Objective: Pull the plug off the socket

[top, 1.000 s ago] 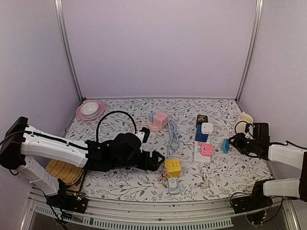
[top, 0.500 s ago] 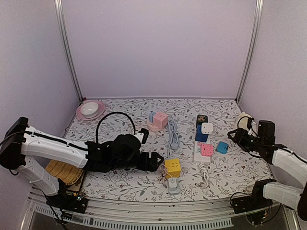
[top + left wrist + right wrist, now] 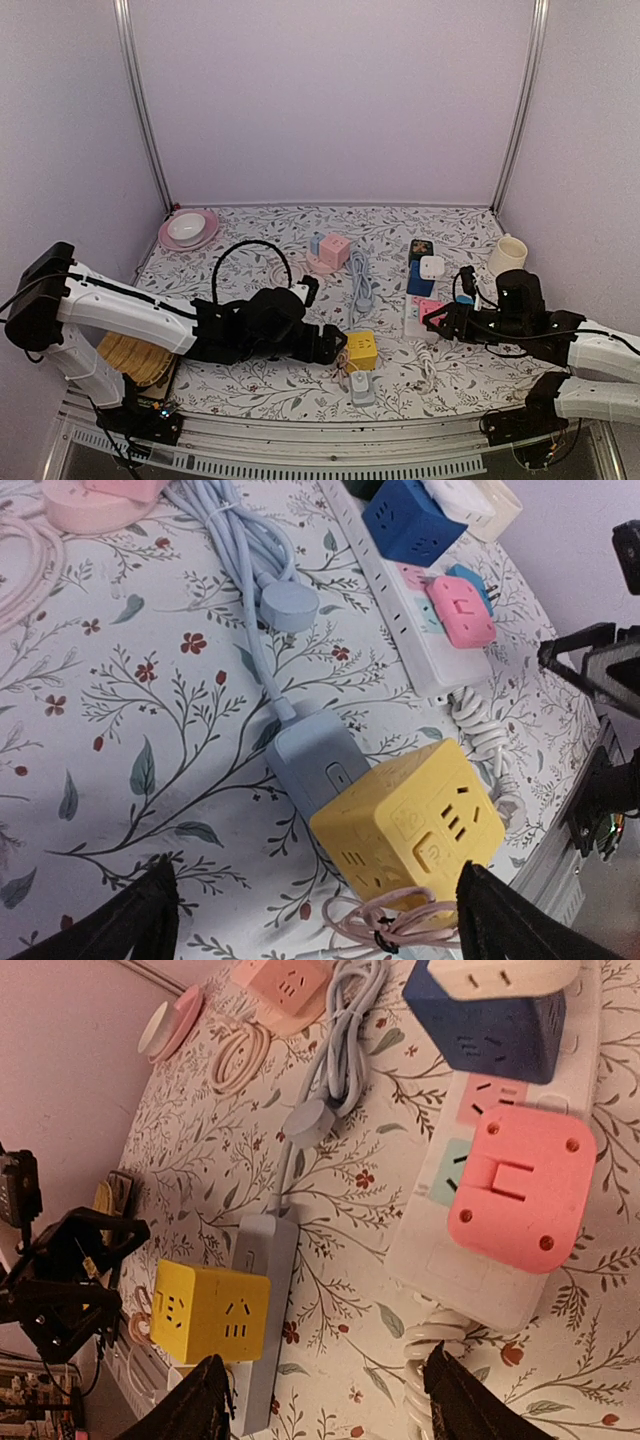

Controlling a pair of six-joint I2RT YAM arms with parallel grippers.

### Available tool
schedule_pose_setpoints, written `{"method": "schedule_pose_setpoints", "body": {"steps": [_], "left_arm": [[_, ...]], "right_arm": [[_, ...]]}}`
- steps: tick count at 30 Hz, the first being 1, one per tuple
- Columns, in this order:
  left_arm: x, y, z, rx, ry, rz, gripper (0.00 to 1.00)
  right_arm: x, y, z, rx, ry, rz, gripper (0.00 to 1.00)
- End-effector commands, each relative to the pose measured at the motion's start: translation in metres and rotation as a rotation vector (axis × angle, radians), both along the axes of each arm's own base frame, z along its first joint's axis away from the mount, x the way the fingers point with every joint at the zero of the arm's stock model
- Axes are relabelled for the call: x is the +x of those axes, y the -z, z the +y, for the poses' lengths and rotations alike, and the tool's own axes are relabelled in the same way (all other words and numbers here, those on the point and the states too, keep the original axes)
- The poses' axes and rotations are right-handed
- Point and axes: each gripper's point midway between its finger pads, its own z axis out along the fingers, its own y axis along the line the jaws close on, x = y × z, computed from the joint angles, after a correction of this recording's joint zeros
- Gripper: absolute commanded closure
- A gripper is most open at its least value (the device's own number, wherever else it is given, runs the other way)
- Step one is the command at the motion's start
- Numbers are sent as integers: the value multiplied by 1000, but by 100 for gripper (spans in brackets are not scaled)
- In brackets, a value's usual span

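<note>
A pink plug [image 3: 431,311] [image 3: 522,1188] [image 3: 462,610] sits in the white power strip [image 3: 412,326] [image 3: 470,1260]. Beyond it on the strip stands a navy cube [image 3: 420,280] with a white plug [image 3: 432,266] on top. A loose blue plug [image 3: 464,299] [image 3: 470,578] lies beside the strip. My right gripper [image 3: 445,318] [image 3: 325,1380] hovers open at the strip's near right end, holding nothing. A yellow cube socket [image 3: 360,350] [image 3: 410,830] is plugged on a grey-blue strip [image 3: 315,760] [image 3: 262,1290]. Just left of the cube, my left gripper [image 3: 335,345] [image 3: 315,885] stands wide open and holds nothing.
A pink plate with a white bowl [image 3: 188,230] is at the back left, a cream mug [image 3: 507,255] at the back right. A pink cube socket [image 3: 330,250] and a bundled light-blue cable [image 3: 360,282] lie mid-table. A coiled white cord [image 3: 428,372] trails from the strip. A woven mat [image 3: 130,358] lies near left.
The right gripper opened and let go of the blue plug, which now lies by the white strip. That arm then swung left and down to the strip. The left arm edged right.
</note>
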Motion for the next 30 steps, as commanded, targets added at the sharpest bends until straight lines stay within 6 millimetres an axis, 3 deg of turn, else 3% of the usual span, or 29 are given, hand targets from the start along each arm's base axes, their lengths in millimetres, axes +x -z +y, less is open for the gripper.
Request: {"method": "schedule_pose_setpoints", "body": {"steps": [1, 6, 13, 21, 25, 30], "left_arm": [[-6, -8, -11, -11, 11, -9, 3], [-9, -4, -9, 11, 13, -7, 3], [-7, -13, -6, 21, -3, -27, 3], [-4, -21, -9, 10, -9, -36, 3], [-3, -22, -7, 6, -19, -37, 3], [-3, -22, -7, 7, -22, -36, 3]], "right_arm": [[-10, 14, 18, -78, 26, 35, 32], [-27, 15, 47, -174, -32, 28, 31], [-68, 0, 94, -258, -125, -13, 31], [-111, 29, 132, -484, -200, -10, 31], [-117, 43, 137, -563, -189, -8, 31], [-108, 49, 144, -597, -141, -27, 31]]}}
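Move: Back and to the left of the right hand, about 15 cm left and 9 cm nearer the base, the plug with the pink cord sits on the short grey socket strip, some 9 cm lower. The yellow adapter stands about 5 cm beyond the plug; the pink adapter is 6 cm ahead and 4 cm right of the right hand, the white coiled cable 6 cm straight back. From the left hand the plug is some 7 cm back, 6 cm right, 8 cm below. Sweeping left and back from beside the pink adapter, the right hand travels about 19 cm towards the corded plug; it dips some 3 cm, climbs back nearly to its first height, then sinks 5 cm as it slows above the plug. On the way the wrist turns some 30 degrees so that the fingers point more steeply down; they stay about two thirds open and don't touch the plug yet. ##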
